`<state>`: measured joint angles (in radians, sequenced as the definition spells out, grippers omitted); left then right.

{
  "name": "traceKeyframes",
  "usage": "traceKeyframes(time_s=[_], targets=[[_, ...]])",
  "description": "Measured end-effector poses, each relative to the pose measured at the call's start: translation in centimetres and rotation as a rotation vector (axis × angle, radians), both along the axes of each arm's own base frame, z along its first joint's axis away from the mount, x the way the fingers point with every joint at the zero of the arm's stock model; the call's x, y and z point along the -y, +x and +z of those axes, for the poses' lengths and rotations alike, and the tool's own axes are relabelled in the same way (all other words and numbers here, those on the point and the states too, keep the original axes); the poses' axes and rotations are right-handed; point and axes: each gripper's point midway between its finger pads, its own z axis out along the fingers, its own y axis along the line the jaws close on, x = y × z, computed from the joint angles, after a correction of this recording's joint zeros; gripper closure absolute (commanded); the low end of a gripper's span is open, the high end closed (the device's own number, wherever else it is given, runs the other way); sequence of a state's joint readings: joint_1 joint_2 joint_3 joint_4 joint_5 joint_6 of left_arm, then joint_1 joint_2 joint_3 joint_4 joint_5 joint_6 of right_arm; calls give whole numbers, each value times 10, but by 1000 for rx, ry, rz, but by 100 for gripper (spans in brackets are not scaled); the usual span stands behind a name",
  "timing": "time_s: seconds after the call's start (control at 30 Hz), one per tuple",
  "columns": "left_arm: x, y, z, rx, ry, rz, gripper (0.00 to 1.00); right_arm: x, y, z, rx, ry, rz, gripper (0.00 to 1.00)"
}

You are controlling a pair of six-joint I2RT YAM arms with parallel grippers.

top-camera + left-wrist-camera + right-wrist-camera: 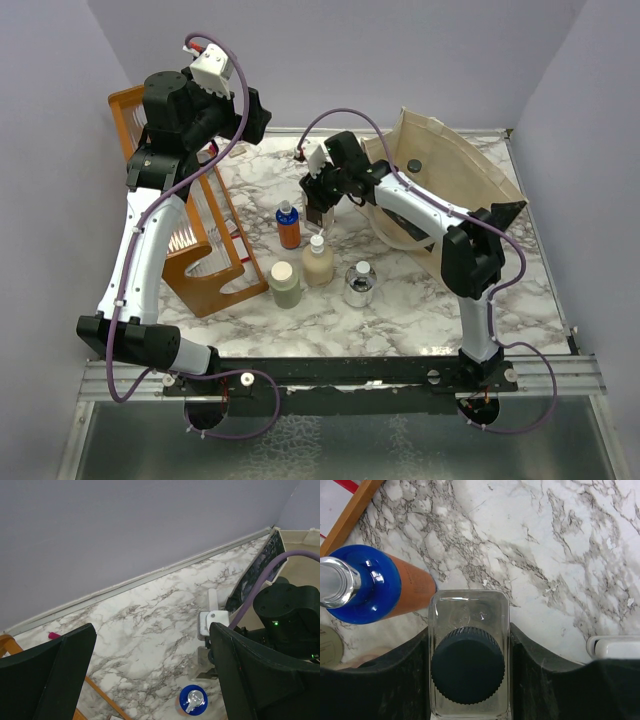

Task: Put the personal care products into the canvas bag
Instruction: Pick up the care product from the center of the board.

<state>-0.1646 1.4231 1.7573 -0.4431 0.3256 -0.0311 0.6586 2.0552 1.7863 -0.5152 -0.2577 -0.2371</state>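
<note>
My right gripper (469, 677) is shut on a clear bottle (469, 611) with a black cap, its fingers (540, 675) pressed against both flat sides. The bottle stands beside the orange bottle with the blue cap (395, 587) (289, 228). In front of these stand the beige pump bottle (318, 262), the olive-grey bottle with a cream cap (284, 284) and the squat silvery one (360, 285). The canvas bag (455, 180) lies open at the back right, and a black cap (414, 166) shows inside it. My left gripper (150, 675) hangs open and high, holding nothing.
The orange wooden rack (200, 250) stands along the left side under my left arm. The right arm's elbow (470, 255) lies across the bag's front edge. Purple walls close in the table at the back and sides.
</note>
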Motion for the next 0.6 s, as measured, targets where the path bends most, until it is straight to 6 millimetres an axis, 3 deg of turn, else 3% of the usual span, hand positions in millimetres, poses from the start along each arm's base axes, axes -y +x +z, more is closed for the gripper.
traceKeyframes(time_s=[0.2,0.33,0.6], targets=[[0,0,0,0,0,0,1,2,-2,2,-9,-10,3,97],[0,0,0,0,0,0,1,4,-8,14,-34,-23,17,99],[0,0,0,0,0,0,1,-6,-6,83,49,57,58,99]])
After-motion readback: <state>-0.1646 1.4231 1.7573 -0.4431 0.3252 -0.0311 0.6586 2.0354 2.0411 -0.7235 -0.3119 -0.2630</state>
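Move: The right fingers are already shut on the upper part of the black-capped care product, whose middle sits about 4 cm below them. The canvas bag's middle lies some 26 cm to the right and 3 cm farther out, the blue-capped bottle about 7 cm left and 4 cm back, the beige pump bottle roughly 12 cm straight back. From the idle left hand the care product is about 13 cm to the right, level in reach and some 33 cm below. Keeping its pinch on both sides of the black-capped care product just below the cap, the right hand lifts it almost straight up off the table by about 8 cm, starting slowly and then quickening. The fingers stay at the same opening and the wrist turns only a few degrees, so the care product rises clear beside the blue-capped bottle, with no real travel towards the canvas bag yet. ##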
